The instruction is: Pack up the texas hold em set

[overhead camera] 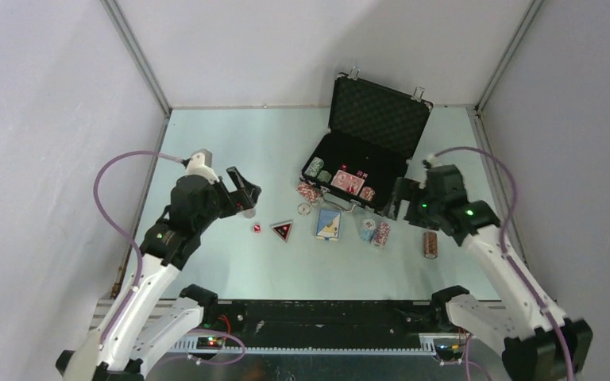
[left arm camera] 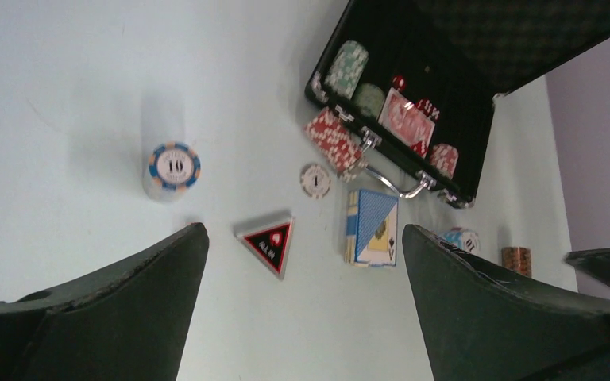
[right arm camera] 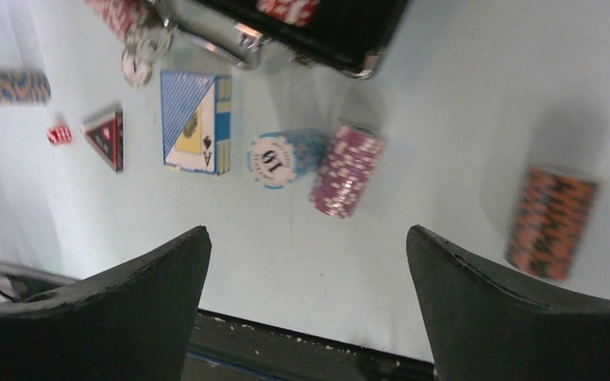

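Note:
The black briefcase (overhead camera: 381, 119) lies open at the back, with green chip stacks (overhead camera: 315, 167) and a red deck (overhead camera: 348, 182) inside. In front of it lie a red/white stack (overhead camera: 308, 191), the white button (overhead camera: 304, 209), the blue deck (overhead camera: 329, 224), the black triangle (overhead camera: 282, 231), the red die (overhead camera: 257, 228), a blue stack (overhead camera: 367, 230), a purple stack (overhead camera: 381, 233) and an orange-brown stack (overhead camera: 430, 243). My left gripper (overhead camera: 242, 190) hovers open and empty left of the triangle (left arm camera: 268, 243). My right gripper (overhead camera: 401, 198) hovers open and empty above the purple stack (right arm camera: 345, 169).
A blue-and-orange chip stack (left arm camera: 173, 168) stands upright on the table under my left arm, hidden in the top view. The briefcase's handle faces the loose pieces, and the latches are on the lid's far edge. Grey walls close in the table on three sides.

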You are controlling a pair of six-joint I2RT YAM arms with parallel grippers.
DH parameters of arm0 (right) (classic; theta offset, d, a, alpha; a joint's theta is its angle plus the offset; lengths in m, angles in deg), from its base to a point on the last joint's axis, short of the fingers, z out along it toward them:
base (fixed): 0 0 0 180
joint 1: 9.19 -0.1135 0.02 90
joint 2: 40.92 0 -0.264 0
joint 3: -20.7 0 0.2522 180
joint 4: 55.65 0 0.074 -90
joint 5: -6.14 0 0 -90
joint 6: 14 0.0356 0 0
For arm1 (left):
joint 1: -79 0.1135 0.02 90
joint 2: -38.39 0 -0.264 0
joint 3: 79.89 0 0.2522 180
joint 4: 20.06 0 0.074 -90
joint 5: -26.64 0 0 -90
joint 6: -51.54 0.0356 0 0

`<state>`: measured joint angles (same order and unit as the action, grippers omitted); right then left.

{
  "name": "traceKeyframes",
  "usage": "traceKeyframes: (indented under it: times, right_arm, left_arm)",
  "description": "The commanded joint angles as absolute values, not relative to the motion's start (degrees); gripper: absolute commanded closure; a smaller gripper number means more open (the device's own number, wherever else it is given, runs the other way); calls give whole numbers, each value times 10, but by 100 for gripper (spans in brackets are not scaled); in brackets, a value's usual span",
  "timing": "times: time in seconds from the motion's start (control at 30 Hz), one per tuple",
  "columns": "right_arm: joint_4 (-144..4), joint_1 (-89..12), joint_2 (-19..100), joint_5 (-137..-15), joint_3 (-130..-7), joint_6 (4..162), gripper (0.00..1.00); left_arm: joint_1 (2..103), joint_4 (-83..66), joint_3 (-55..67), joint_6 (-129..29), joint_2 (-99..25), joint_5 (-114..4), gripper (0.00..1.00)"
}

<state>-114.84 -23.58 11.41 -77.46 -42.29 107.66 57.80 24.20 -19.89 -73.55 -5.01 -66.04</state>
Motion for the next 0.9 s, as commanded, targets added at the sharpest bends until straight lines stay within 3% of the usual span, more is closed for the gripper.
traceKeyframes:
  times: [0.0,0.2,0.4,0.87]
  right_arm:
    - [-1047,-320,199,-783,-447,1031,5]
    - [-1056,-383,306,-836,-485,996,13]
    - [-1033,-407,377,-839,-503,999,27]
    - [-1089,-450,485,-913,-548,1007,36]
  left_arm:
    - [580,157,-206,-667,-42,-680,0]
    - [579,123,-203,-663,-73,-653,3]
    - [579,100,-210,-665,-74,-649,4]
    - [578,86,-227,-671,-74,-620,3]
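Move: The blue chip stack, standing upright, is about 9 cm to the right hand's left, 3 cm ahead and some 13 cm below. The pink chip stack lies against its right side, about 5 cm left, 2 cm ahead of this hand; the card box is about 21 cm left, 5 cm ahead, and the case's near right corner 6 cm left, 9 cm ahead. From the left hand the blue stack is some 36 cm right, roughly level fore-and-aft, 19 cm below. Over the top of the blue chip stack the right hand swings left and comes down, about 9 cm each way with a little forward; most of the sideways travel comes early. It turns counter-clockwise some 20 degrees, points more steeply down and narrows its fingers to about two-thirds open around the stack's top. The empty left hand drifts forward a little, fingers open. ##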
